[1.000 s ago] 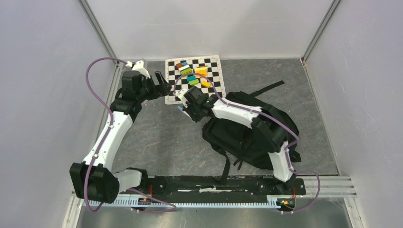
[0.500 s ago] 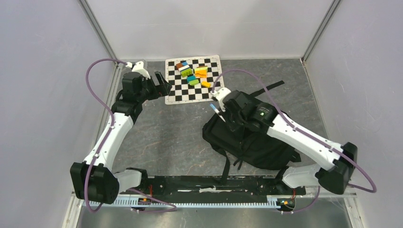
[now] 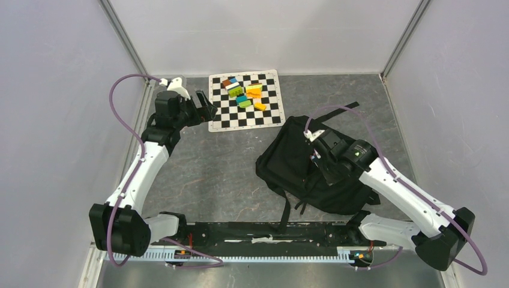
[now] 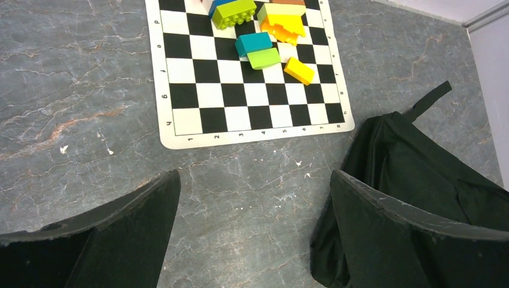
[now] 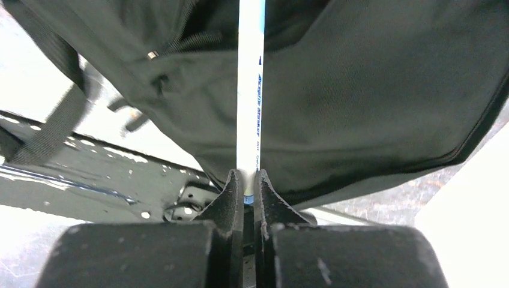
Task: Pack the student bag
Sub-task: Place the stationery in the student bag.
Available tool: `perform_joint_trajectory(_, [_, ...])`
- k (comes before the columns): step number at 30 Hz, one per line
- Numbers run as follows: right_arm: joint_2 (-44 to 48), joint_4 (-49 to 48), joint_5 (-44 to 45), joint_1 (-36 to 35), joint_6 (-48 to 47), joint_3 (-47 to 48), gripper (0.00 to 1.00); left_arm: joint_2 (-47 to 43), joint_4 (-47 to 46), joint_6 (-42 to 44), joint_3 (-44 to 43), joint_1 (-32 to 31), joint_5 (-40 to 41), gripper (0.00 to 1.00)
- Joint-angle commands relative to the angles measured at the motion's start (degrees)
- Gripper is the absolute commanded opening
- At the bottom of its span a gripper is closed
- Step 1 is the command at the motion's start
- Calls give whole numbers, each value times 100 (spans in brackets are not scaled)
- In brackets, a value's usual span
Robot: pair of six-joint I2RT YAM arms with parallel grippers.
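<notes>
The student bag [image 3: 288, 159] is a soft black backpack lying right of centre, its straps trailing toward the near edge. My right gripper [image 3: 316, 157] hovers over it, shut on a thin white pen [image 5: 250, 108] with blue print. In the right wrist view the pen runs from the right gripper [image 5: 248, 178] up across the black bag fabric [image 5: 372, 102] toward a dark gap beside a zip [image 5: 180, 42]. My left gripper [image 3: 207, 111] hangs open at the back left, nothing between its fingers [image 4: 138, 222]. The bag's edge [image 4: 408, 162] lies to its right.
A black-and-white checkered mat [image 3: 246, 117] lies at the back centre with several coloured bricks [image 3: 243, 91] on it, also in the left wrist view [image 4: 264, 36]. Grey walls close in left, right and behind. The black base rail [image 3: 258, 231] runs along the near edge.
My right arm has swung right and nearer, from beside the checkered mat to above the bag, carrying the pen. The left arm has not moved.
</notes>
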State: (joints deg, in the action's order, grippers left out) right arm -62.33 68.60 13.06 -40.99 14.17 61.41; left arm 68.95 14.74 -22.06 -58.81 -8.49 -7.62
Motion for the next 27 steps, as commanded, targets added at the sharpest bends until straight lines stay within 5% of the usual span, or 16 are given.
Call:
perform_joint_trajectory(1, [19, 294, -24, 48, 113, -347, 0, 32, -107, -123, -65, -6, 54, 100])
perform_joint_trajectory(27, [-1313, -1412, 459, 153, -775, 211, 0, -109, -53, -194, -140, -7, -155, 100])
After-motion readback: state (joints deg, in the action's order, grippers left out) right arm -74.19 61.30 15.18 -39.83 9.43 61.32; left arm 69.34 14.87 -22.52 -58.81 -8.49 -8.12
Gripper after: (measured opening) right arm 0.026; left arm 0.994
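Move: The student bag's open mouth, where the marker in the right hand is going, lies about 10 cm ahead of that hand, 2 cm to its left and 7 cm below. The zipper pull is some 4 cm ahead, 8 cm left and 8 cm down. The loose strap lies roughly 5 cm back and 15 cm left, down on the table. From the left hand, the mouth is about 38 cm to the right, 10 cm back and 15 cm lower. The marker's far blue end goes in under the zippered edge of the bag's mouth, its near end still pinched in the right hand's shut fingers. The right hand first draws back and down about 2 cm with a little rightward shift, then reverses and slides forward some 5 cm and slightly left, sinking another centimetre, its left side dipping about 5 degrees. ##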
